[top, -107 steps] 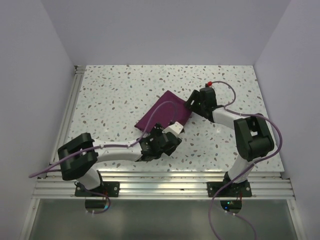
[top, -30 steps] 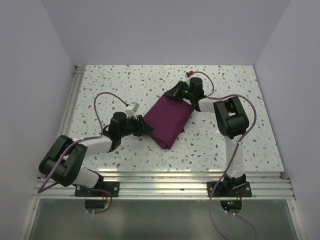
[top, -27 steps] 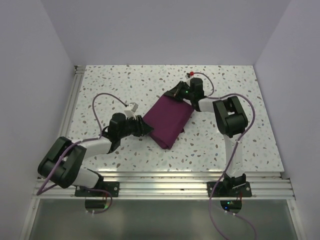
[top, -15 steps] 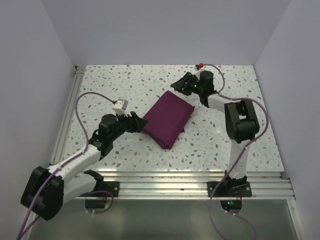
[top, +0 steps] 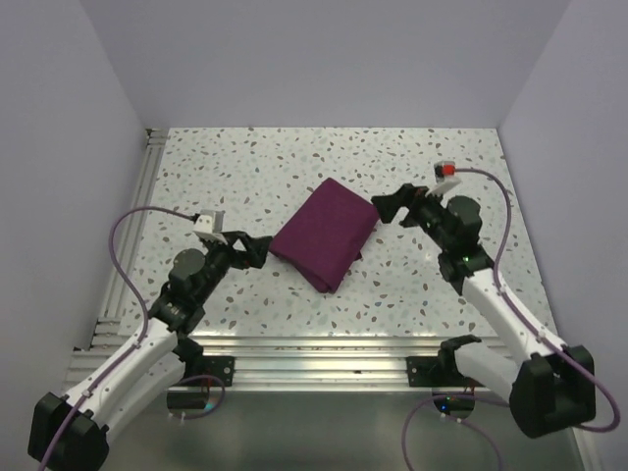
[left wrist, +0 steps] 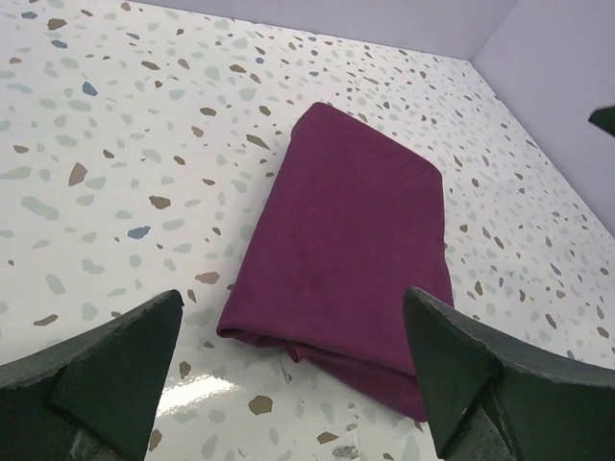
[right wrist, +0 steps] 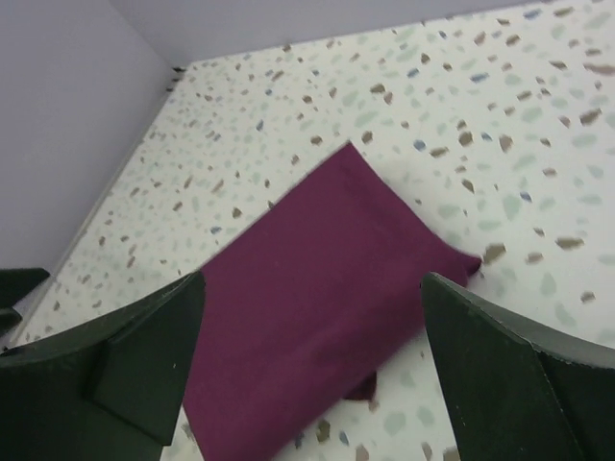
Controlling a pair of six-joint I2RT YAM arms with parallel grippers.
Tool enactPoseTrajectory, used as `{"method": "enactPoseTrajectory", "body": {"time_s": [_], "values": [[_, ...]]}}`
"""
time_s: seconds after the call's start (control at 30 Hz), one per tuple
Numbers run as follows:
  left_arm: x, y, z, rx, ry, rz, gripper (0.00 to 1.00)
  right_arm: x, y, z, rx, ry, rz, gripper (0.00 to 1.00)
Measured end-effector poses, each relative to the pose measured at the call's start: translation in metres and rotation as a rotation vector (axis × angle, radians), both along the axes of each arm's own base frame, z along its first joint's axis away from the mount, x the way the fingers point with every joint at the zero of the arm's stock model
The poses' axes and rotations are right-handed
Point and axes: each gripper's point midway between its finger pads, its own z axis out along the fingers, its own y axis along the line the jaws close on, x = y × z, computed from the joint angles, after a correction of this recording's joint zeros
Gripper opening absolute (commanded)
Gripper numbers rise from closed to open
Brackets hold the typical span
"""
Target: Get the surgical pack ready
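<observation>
The surgical pack (top: 325, 234) is a deep purple-maroon cloth folded into a rectangular bundle, lying flat on the speckled table (top: 245, 177) near its middle. It also shows in the left wrist view (left wrist: 348, 252) and the right wrist view (right wrist: 314, 305). My left gripper (top: 251, 246) hovers just left of the bundle, open and empty, clear of the cloth. My right gripper (top: 397, 207) is off the bundle's right corner, open and empty as well. In both wrist views the fingers (left wrist: 106, 357) (right wrist: 524, 360) stand wide apart with the pack ahead of them.
Grey walls (top: 59, 147) close in the table on the left, back and right. An aluminium rail (top: 314, 358) runs along the near edge, where both arm bases are bolted. Purple cables (top: 128, 221) loop from each arm.
Both grippers have moved clear of the pack's corners and are open wide. Both arms have lifted higher over the table, left arm to the left, right arm slightly to the right. The bundle lies still.
</observation>
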Motion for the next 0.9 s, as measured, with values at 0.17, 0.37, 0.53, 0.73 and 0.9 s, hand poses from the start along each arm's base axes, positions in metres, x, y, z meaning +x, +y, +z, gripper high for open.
{"method": "enactPoseTrajectory", "body": {"time_s": [0.17, 0.37, 0.53, 0.73, 0.9], "values": [[-0.011, 0.007, -0.007, 0.002, -0.014, 0.005, 1.00, -0.051, -0.031, -0.047, -0.089, 0.011, -0.079, 0.97], [-0.024, 0.013, -0.031, 0.010, 0.004, 0.005, 1.00, -0.084, -0.053, -0.065, -0.111, -0.042, -0.150, 0.95], [-0.030, 0.016, -0.053, 0.029, 0.042, 0.006, 1.00, -0.093, -0.069, -0.099, -0.130, -0.009, -0.225, 0.94], [-0.030, 0.018, -0.054, 0.030, 0.043, 0.017, 1.00, -0.096, -0.080, -0.115, -0.140, 0.014, -0.283, 0.94], [-0.029, 0.018, -0.057, 0.036, 0.053, 0.020, 1.00, -0.095, -0.084, -0.118, -0.144, 0.026, -0.304, 0.94]]}}
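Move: Both hands are open, empty and clear of the folded surgical pack. From the left hand the pack's middle lies about 15 cm to the right, some 9 cm ahead and around 13 cm lower. From the right hand it is roughly 14 cm to the left, only about 2 cm ahead, and about 19 cm below. Nothing else stands on the table between them. The right hand backs away from the finished pack while sinking, going down some 12 cm, back about 9 cm and to the right about 8 cm, quick at first and then easing off, with its wrist swinging clockwise nearly 20 degrees and its fingers staying wide open without touching anything. The left hand makes a smaller retreat beside the pack, drawing back about 3 cm and slightly left as it lowers some 5 cm, its wrist nearly steady and its fingers still wide open, and then all but stops. ##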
